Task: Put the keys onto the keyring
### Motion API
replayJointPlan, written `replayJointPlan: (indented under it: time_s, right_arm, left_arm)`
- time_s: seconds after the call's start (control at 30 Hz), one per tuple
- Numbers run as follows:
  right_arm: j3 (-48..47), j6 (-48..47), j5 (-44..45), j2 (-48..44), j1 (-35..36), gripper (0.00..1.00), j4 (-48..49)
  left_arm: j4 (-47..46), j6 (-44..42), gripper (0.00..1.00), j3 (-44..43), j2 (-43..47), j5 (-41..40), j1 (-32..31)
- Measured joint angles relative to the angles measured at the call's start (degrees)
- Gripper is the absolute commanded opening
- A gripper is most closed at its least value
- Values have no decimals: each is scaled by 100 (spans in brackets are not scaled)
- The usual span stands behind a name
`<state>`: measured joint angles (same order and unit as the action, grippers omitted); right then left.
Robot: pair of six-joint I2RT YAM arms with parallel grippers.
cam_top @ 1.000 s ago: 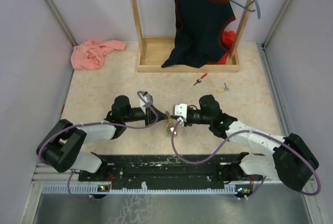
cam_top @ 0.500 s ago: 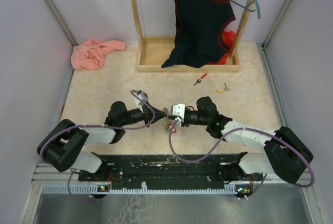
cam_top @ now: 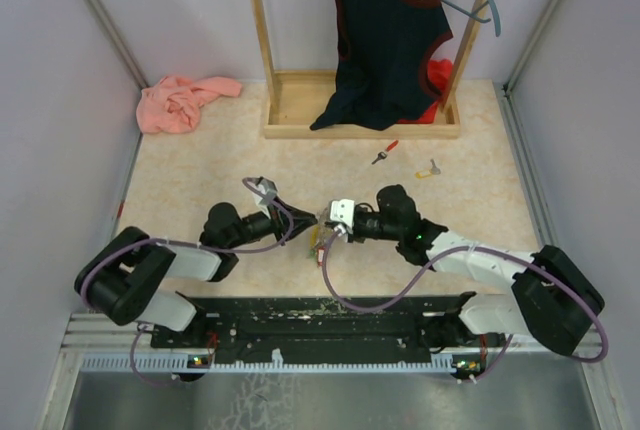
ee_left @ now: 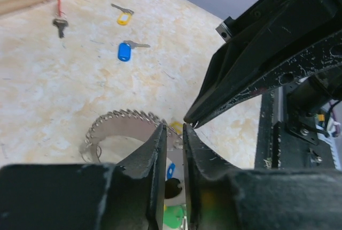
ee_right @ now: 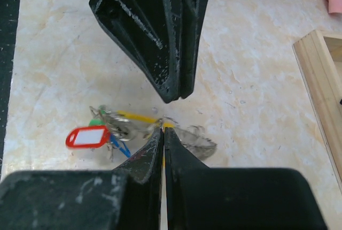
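Note:
The keyring [ee_right: 133, 123], a grey ridged loop with a yellow section and red, green and blue tags, lies low over the floor between both grippers; it shows too as the keyring [ee_left: 120, 119] and the keyring [cam_top: 318, 241]. My right gripper [ee_right: 163, 131] is shut on its yellow section. My left gripper [ee_left: 173, 132] faces it tip to tip with a narrow gap and nothing pinched. Loose keys lie farther out: a red key [ee_left: 60, 20], a yellow key [ee_left: 124, 17] and a blue key [ee_left: 124, 52]. The top view shows the red key [cam_top: 385, 152] and the yellow key [cam_top: 428, 168].
A wooden clothes rack base [cam_top: 360, 110] with a dark top [cam_top: 385, 40] hanging on it stands at the back. A pink cloth [cam_top: 180, 102] lies at the back left. Grey walls close in both sides.
Both grippers have stayed nearly in place with the keyring. The left gripper has drawn slightly left and its jaws have parted a little.

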<state>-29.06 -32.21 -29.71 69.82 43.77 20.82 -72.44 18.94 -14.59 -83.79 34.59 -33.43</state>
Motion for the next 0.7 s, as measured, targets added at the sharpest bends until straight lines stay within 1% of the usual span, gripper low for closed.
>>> replayJointPlan:
  time_s: [0.1, 0.27, 0.43, 0.53, 0.6, 0.63, 0.7]
  right_arm:
    - [-109, -72, 9, 0, 0, 0, -223]
    - [-339, -125, 4, 195, 0, 0, -352]
    - [-723, -125, 11, 706, 0, 0, -396]
    - [-1049, -98, 83, 1064, 0, 0, -363]
    - [-1224, -55, 188, 1250, 0, 0, -326]
    - [-1298, -11, 251, 1329, 0, 0, -313]
    - [-1405, 98, 389, 1447, -2, 0, -286]
  left_arm:
    - [177, -142, 32, 9, 225, -116, 44]
    - [608, -382, 34, 83, 684, -330, 101]
    - [1200, -531, 36, 284, 1248, -627, 133]
    - [1705, -551, 39, 402, 1744, -994, 144]
    - [2186, -549, 42, 420, 2218, -1405, 144]
    - [2221, -549, 43, 420, 2256, -1440, 146]
    - [2627, -542, 45, 417, 2581, -1788, 146]
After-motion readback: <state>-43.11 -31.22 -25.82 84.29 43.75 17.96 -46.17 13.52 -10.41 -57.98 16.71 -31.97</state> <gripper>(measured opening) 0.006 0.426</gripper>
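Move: The keyring with its keys hangs about 4 cm below the closed right fingertips and a centimetre to their left. From the left gripper, whose tips all but meet the right ones, it is about 4 cm below and a centimetre to the right. On the table 12 cm below the right hand, the blue-tag key lies about 12 cm ahead and 16 to the right, the red-tag key 22 ahead and 14 right, and the yellow-tag key 18 ahead and 24 right. Draw the left gripper about 6 cm to the left, clear of the keyring, with a little forward drift, opening its fingers further and swinging them some 20 degrees counter-clockwise so they point more forward. Keep the right fingers shut on the keyring and, after a slow start, carry it level, forward and to the left, about 6 cm in all. ##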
